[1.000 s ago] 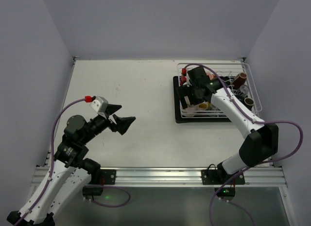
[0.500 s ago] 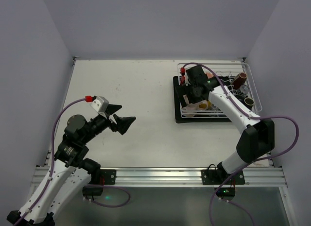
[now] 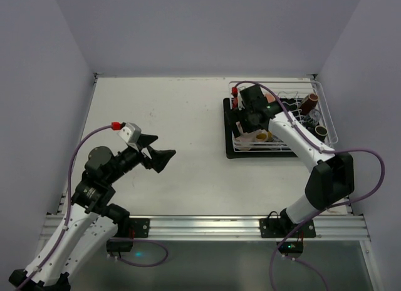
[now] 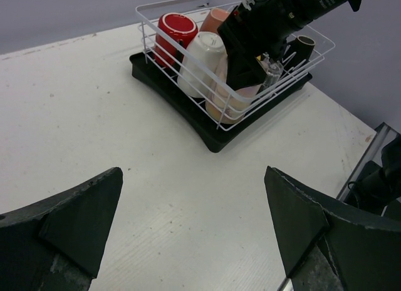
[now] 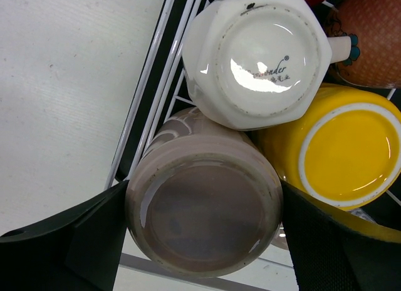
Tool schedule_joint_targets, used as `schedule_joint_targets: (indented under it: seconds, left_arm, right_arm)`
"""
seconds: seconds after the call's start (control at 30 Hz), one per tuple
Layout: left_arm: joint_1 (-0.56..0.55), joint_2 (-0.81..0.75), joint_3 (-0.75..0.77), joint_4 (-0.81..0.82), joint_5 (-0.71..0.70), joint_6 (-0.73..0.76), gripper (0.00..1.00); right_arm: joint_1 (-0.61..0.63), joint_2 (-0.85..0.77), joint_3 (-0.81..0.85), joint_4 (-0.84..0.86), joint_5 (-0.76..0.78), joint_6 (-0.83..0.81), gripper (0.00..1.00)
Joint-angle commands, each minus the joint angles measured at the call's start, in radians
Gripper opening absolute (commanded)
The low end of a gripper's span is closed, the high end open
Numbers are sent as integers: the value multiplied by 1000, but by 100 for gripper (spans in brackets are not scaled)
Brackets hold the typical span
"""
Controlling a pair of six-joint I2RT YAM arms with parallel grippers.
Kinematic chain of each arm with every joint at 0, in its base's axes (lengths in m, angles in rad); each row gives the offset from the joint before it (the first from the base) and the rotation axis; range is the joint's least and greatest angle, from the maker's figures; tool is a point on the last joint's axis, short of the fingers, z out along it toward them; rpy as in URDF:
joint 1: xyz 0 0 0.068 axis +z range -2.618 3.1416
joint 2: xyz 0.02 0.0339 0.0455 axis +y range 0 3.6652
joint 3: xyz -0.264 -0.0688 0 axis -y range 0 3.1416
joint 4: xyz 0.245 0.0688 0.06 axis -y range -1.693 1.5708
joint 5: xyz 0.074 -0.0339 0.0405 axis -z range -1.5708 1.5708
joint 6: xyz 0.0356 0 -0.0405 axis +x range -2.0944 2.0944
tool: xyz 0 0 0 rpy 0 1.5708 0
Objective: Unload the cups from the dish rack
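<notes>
The white wire dish rack (image 3: pixel 326 116) stands on a black tray (image 3: pixel 228 147) at the far right of the table. My right gripper (image 3: pixel 248 124) is down in the rack's near-left corner. In the right wrist view it (image 5: pixel 203 223) is open, one finger on each side of an upturned pinkish-brown cup (image 5: pixel 203 216). A white cup (image 5: pixel 257 53) and a yellow cup (image 5: pixel 341 150) lie against it. A red cup (image 4: pixel 175 31) is at the rack's far left. Two dark brown cups (image 3: pixel 309 104) stand at the right. My left gripper (image 3: pixel 160 150) is open and empty above the table.
The rack and tray also show in the left wrist view (image 4: pixel 188 100), with the right arm (image 4: pixel 282 19) reaching over them. An orange patterned cup (image 5: pixel 369 34) lies behind the yellow one. The enclosure's walls stand close behind and right of the rack.
My right gripper has shifted a little farther into the rack over the near-left cups. The left arm has barely moved.
</notes>
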Motion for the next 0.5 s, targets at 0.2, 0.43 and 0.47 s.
schedule_joint_targets:
  seconds: [0.2, 0.43, 0.47]
  left_arm:
    - [-8, 78, 22, 24, 58, -78, 100]
    - [-8, 159, 42, 96, 120, -198, 100]
    - [-8, 168, 36, 119, 136, -221, 100]
  right_arm:
    - [-15, -137, 4, 71, 66, 41, 41]
    - [-30, -271, -13, 138, 75, 106, 29]
    - [-30, -285, -19, 158, 74, 119, 28]
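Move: The upturned mauve mug is already between the right hand's fingers, its middle about 3 cm below the hand point. Still in the rack, the white mug stands about 7 cm ahead and 1 cm to the left of that hand, and the yellow one about 4 cm ahead and 7 cm to the right, both some 4 cm lower than the hand. From the left hand, the mauve mug lies roughly 15 cm ahead, 30 cm to the right and 15 cm below. Right hand lifts the gripped mauve mug about 5 cm; open left hand sinks and shifts right about 4 cm. ##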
